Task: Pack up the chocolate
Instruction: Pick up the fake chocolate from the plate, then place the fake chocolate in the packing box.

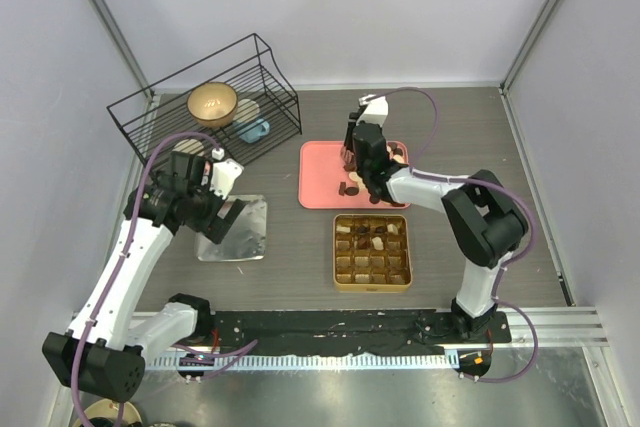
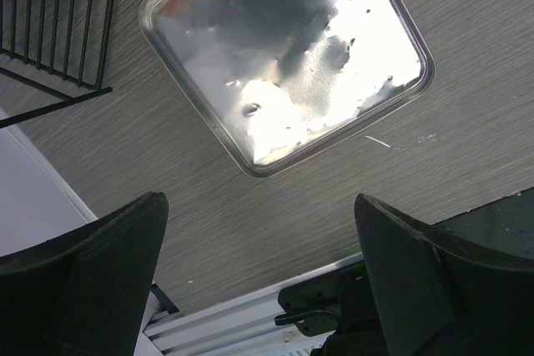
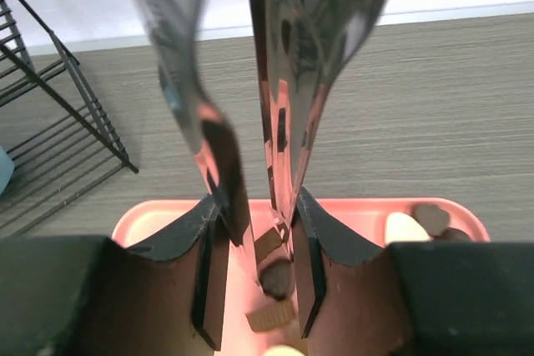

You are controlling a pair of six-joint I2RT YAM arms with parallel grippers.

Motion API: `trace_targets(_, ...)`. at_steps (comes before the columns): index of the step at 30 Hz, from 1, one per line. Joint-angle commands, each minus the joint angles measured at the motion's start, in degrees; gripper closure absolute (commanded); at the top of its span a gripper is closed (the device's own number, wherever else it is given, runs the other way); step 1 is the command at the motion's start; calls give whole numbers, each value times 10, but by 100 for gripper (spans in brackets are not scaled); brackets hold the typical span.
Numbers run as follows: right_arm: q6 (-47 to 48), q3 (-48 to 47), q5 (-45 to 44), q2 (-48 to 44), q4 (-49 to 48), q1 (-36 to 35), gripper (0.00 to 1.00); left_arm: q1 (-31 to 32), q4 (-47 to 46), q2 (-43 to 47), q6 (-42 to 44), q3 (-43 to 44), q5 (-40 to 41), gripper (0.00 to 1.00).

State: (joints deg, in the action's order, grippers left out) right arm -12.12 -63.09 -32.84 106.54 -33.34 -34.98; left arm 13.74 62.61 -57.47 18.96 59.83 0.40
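Small pieces of chocolate [image 1: 349, 188] lie on the pink tray [image 1: 320, 182], with more at its far right corner [image 1: 395, 152]. My right gripper [image 1: 362, 162] hovers over the tray, shut on a pair of shiny metal tongs [image 3: 284, 81]. In the right wrist view the tong blades run between my fingers [image 3: 210, 264] and converge on a dark piece of chocolate [image 3: 277, 277]; a light brown piece [image 3: 269, 318] lies just below it. The gold gridded tin [image 1: 372, 250] holds several pieces. My left gripper [image 2: 259, 202] hangs open and empty above the table.
A silver tin lid [image 1: 245, 237] lies under the left arm. A black wire rack [image 1: 200, 97] with a gold bowl [image 1: 212, 102] and a blue object [image 1: 254, 130] stands at the back left. Side walls enclose the table.
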Motion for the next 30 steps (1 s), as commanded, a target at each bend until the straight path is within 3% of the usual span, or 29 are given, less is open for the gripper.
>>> trace_targets(1,37,25,-21,-117,-25,-11,74,-4,-5,14,10,2,-1,0)
trace_targets(9,27,120,-28,-345,123,-47,74,-3,6,23,13,4,-1,0)
trace_targets(16,-66,133,-56,-543,474,-81,75,-3,9,29,13,5,-22,0)
trace_targets(18,-96,131,-64,-596,531,-92,75,-3,12,28,13,7,-26,0)
trace_targets(25,-156,79,-36,-654,757,-94,75,-4,13,25,15,18,-33,0)
trace_targets(30,-182,65,0,-660,820,-94,75,-4,8,18,13,21,-38,0)
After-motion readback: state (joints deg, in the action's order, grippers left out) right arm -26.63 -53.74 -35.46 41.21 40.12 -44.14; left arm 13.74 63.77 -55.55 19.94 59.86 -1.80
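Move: The right gripper holds the tongs, their tips already pinched on a brown chocolate about 13 cm below it and 2 cm to its left. The gold box it is taken to has its middle some 25 cm back, 2 cm to the right and 14 cm down. The pink plate's middle is about 4 cm back and 1 cm left; its right-hand chocolate cluster is 4 cm back and 9 cm right. From the left gripper the box is roughly 35 cm right, 2 cm ahead and 15 cm down. Keep the right gripper shut on the tongs and lift the pinched chocolate off the plate, drawing it back about 26 cm and 13 cm to the right, quickly, towards the right side of the gold box. Rise some 15 cm on the way, then sink about 5 cm, first tipping the fingers up a little, then down to end about 15 degrees lower than at the start. ##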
